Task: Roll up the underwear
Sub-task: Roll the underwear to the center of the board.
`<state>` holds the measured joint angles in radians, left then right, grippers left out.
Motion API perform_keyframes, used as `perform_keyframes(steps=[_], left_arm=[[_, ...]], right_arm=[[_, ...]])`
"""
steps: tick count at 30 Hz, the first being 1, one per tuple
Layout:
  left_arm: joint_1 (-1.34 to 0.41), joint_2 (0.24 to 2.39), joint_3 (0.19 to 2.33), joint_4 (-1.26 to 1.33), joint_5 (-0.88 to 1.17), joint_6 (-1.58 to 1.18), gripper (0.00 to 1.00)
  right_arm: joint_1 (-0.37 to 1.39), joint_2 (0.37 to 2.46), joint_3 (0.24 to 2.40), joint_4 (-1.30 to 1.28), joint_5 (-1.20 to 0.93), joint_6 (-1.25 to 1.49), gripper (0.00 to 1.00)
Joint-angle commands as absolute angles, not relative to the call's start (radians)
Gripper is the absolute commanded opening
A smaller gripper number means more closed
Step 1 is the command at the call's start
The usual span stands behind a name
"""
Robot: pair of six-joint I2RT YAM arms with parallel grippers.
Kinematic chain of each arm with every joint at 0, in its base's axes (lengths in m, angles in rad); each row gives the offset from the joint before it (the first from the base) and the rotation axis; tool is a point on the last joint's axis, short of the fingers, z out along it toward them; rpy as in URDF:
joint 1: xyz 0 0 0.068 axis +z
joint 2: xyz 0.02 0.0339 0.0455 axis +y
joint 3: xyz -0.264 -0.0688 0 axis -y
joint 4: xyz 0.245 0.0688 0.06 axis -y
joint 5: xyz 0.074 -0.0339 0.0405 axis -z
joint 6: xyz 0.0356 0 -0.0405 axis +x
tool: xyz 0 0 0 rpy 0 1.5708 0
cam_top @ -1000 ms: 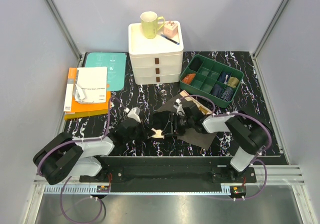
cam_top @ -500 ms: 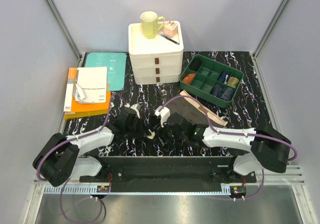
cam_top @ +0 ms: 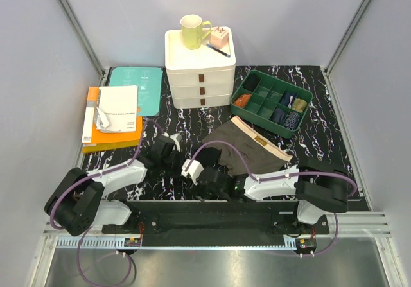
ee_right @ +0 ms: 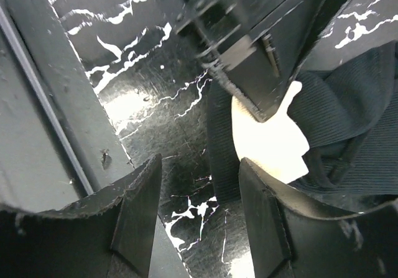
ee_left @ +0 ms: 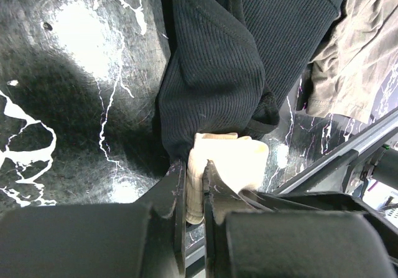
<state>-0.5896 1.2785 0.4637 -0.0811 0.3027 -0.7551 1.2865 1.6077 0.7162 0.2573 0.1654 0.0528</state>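
The black ribbed underwear lies bunched on the marble tabletop, and my left gripper is shut on a fold of its beige waistband. In the right wrist view the same waistband shows under the left fingers, with black cloth beside it. My right gripper stands open just short of that fold, with table and the edge of the black cloth between its fingers. The olive-brown underwear lies flat to the right, beige waistband away from me. In the top view both grippers meet near the front edge, left gripper and right gripper.
A white drawer unit with a mug on top stands at the back. A green divided tray with sock bundles sits at the back right. Books lie at the left. The metal front rail runs close beside my right gripper.
My right arm has swung left along the front edge, off the olive-brown underwear, and its jaws have opened wider. My left gripper has kept its hold on the waistband and moved slightly.
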Motion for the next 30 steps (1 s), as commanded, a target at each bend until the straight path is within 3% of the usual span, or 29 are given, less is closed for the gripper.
perform_keyframes(steps=[1,16,22,30], left_arm=[[-0.586,1.282,0.485,-0.149,0.318,-0.721,0.02],[-0.584,1.307,0.512,-0.173,0.330,-0.681,0.00],[-0.584,1.318,0.518,-0.173,0.351,-0.661,0.00],[-0.577,1.312,0.511,-0.137,0.383,-0.660,0.00]], right_arm=[[1.301,1.655,0.755,0.308,0.276,0.028,0.59],[1.339,1.778,0.755,0.281,0.632,0.055,0.53],[1.339,1.815,0.767,0.276,0.673,0.054,0.29],[1.341,1.795,0.742,0.328,0.494,0.014,0.06]])
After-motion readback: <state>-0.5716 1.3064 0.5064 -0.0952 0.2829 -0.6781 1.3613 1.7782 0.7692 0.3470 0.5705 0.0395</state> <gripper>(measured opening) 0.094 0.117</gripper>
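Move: The bunched cream waistband at the near end of the black underwear lies about 5 cm ahead of the open right hand, 1 cm to its right and some 2 cm lower. The underwear's black body trails off beyond it, roughly 7 cm ahead and 6 cm right of that hand; the grey underwear is about 9 cm ahead and 18 cm right. The left fingers already grip one end of the waistband, its middle some 1 cm back and 2 cm right of them. The near edge of the waistband bundle, still pinched by the left fingers, is what the right hand goes for: it travels about 3.5 cm forward while sinking 1.5 cm, turns some 15 degrees clockwise and tips steeper, then closes its fingers from wide to nearly shut on the cloth edge. The left hand keeps its pinch and eases 1.5 cm forward. ##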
